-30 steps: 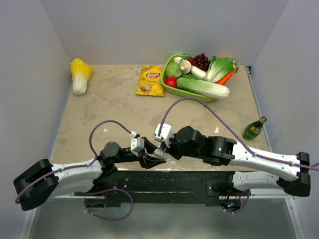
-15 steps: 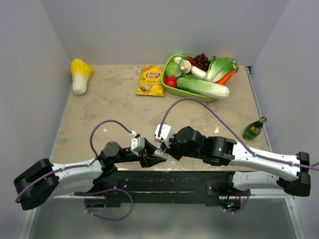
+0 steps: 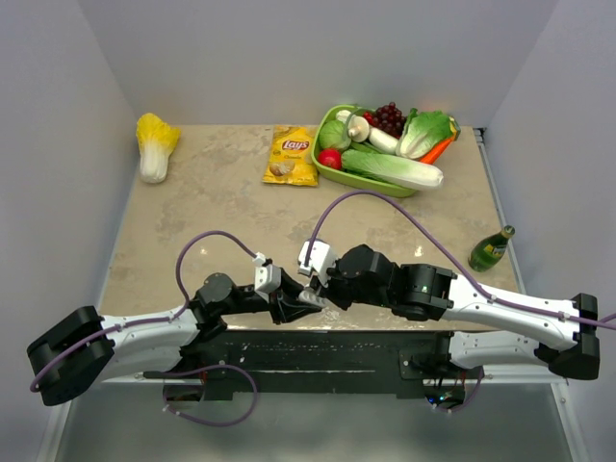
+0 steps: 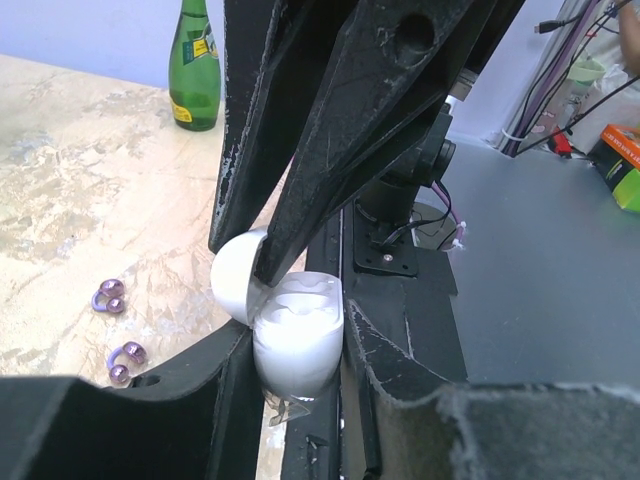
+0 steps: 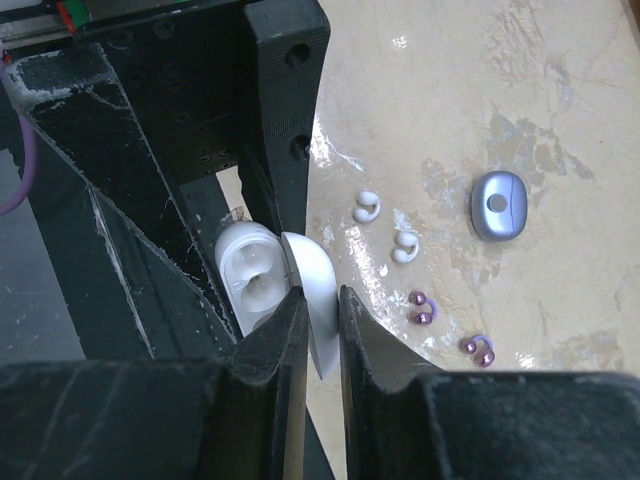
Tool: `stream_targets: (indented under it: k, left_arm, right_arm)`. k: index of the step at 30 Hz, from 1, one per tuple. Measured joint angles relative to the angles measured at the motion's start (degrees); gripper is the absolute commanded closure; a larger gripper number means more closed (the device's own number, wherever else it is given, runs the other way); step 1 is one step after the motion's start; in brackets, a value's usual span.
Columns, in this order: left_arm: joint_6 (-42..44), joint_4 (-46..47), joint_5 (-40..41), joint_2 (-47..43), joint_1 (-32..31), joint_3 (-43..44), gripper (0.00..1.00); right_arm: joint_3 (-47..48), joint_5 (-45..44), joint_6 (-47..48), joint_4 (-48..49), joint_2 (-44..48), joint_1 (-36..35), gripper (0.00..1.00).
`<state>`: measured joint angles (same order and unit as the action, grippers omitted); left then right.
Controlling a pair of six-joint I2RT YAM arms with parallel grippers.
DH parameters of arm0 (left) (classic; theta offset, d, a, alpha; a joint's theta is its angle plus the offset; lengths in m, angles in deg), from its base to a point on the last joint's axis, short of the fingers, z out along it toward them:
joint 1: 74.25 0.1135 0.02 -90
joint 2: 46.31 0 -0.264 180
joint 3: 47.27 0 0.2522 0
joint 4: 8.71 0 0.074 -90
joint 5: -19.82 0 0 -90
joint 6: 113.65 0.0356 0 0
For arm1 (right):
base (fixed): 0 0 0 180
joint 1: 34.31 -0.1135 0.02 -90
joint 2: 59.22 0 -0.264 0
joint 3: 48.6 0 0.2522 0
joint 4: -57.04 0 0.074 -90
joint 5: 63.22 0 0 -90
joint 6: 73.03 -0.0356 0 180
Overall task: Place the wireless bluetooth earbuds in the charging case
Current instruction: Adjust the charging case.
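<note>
A white charging case [image 4: 297,335] is held open in the air above the table's near edge. My left gripper [image 4: 300,352] is shut on its body, and its two round wells [image 5: 250,280] show empty. The raised lid [image 5: 322,300] is pinched between the fingers of my right gripper [image 5: 320,322], which is shut on it. From above, both grippers [image 3: 287,306] [image 3: 310,296] meet over the case. Two white wireless bluetooth earbuds [image 5: 367,207] [image 5: 405,247] lie loose on the table. Two purple ones [image 5: 422,308] [image 5: 478,350] lie nearer, also seen by the left wrist camera [image 4: 108,296] [image 4: 124,362].
A closed purplish-grey case [image 5: 498,205] lies beyond the earbuds. A green bottle [image 3: 491,249] stands at the right. At the back are a chips bag [image 3: 291,155], a green basket [image 3: 322,166] of vegetables and a cabbage [image 3: 155,144]. The black mounting plate [image 3: 318,351] runs along the near edge.
My left gripper's fingers have closed in onto the white case body. The right gripper has kept its hold on the lid and has not moved.
</note>
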<state>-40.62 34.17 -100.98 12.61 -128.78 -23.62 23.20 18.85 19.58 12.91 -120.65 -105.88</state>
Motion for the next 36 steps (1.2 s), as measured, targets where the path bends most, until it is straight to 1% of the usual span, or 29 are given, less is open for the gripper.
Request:
stream_targets:
  k: [4, 6, 7, 8, 9, 10, 15, 16, 17, 18, 21, 22, 24, 27, 36]
  left_arm:
    - [0.00, -0.28, -0.02, 0.00, 0.00, 0.15, 0.66]
    - [0.00, -0.42, -0.02, 0.00, 0.00, 0.17, 0.72]
    - [0.00, -0.44, -0.02, 0.00, 0.00, 0.20, 0.76]
    - [0.00, -0.48, -0.02, 0.00, 0.00, 0.20, 0.89]
    - [0.00, -0.52, -0.04, 0.00, 0.00, 0.22, 0.96]
    - [0.00, -0.59, -0.04, 0.00, 0.00, 0.26, 1.00]
    - [0.00, -0.57, -0.07, 0.00, 0.00, 0.26, 1.00]
    - [0.00, -0.55, -0.09, 0.00, 0.00, 0.26, 1.00]
    - [0.00, -0.52, -0.09, 0.02, 0.00, 0.26, 1.00]
    - [0.00, -0.33, -0.09, 0.04, 0.00, 0.26, 1.00]
    - [-0.02, 0.66, -0.02, 0.13, 0.00, 0.20, 1.00]
    - [-0.02, 1.20, 0.02, 0.13, 0.00, 0.09, 1.00]
    - [-0.02, 2.34, 0.15, 0.13, 0.00, -0.24, 1.00]
    - [-0.09, 3.48, 0.20, 0.13, 0.00, -0.44, 1.00]
    - [-0.44, 5.70, 0.96, 0.07, 0.00, -1.03, 1.00]
  right_arm:
    - [0.00, 0.00, 0.07, -0.04, 0.00, 0.00, 1.00]
    - [0.00, 0.00, 0.07, -0.07, 0.00, 0.00, 1.00]
    - [0.00, -0.02, 0.09, -0.07, 0.00, 0.00, 1.00]
    - [0.00, -0.02, 0.09, -0.09, 0.00, 0.00, 1.00]
    - [0.00, -0.02, 0.09, -0.09, 0.00, 0.00, 1.00]
    - [0.00, -0.02, 0.09, -0.11, 0.00, 0.00, 1.00]
    - [0.00, -0.02, 0.11, -0.11, 0.00, 0.00, 1.00]
    - [0.00, -0.02, 0.09, -0.11, 0.00, 0.00, 0.97]
    - [0.02, -0.02, 0.09, -0.11, 0.04, 0.00, 0.89]
    - [0.00, -0.02, 0.07, -0.11, 0.09, 0.00, 0.78]
    - [0.00, -0.11, -0.31, 0.02, 0.48, 0.00, 0.62]
    - [0.00, -0.37, -0.61, 0.04, 0.74, 0.00, 0.60]
    - [0.00, -1.18, -1.14, 0.07, 1.22, 0.04, 0.57]
    - [0.00, -1.86, -1.53, 0.28, 1.62, 0.15, 0.55]
    - [0.00, -2.86, -1.73, 1.27, 2.12, 0.50, 0.53]
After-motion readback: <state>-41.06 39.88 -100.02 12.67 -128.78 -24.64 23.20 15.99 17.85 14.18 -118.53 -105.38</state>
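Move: Between the left hand's pads sits the body of the open charging case, right at its hand point, with the raised lid about 1 cm ahead and 1 cm higher. The right fingers already pinch that lid; the case body lies some 2 cm back and 2 cm below them. From the right hand, on the table roughly 17 cm lower, are the white earbuds about 10 cm straight ahead, the purple earbuds 11 cm ahead and 10 cm right, and the blue case 20 cm ahead and 2 cm right. Holding still at first with the case between them, both hands then rise together about 1.5 cm. The left keeps its grip on the case body, its fingertips tipping up some 5 degrees. The right opens and eases about 1 cm forward; its outer finger comes away from the lid, while its inner finger stays between lid and body, close against the lid's inner face. ##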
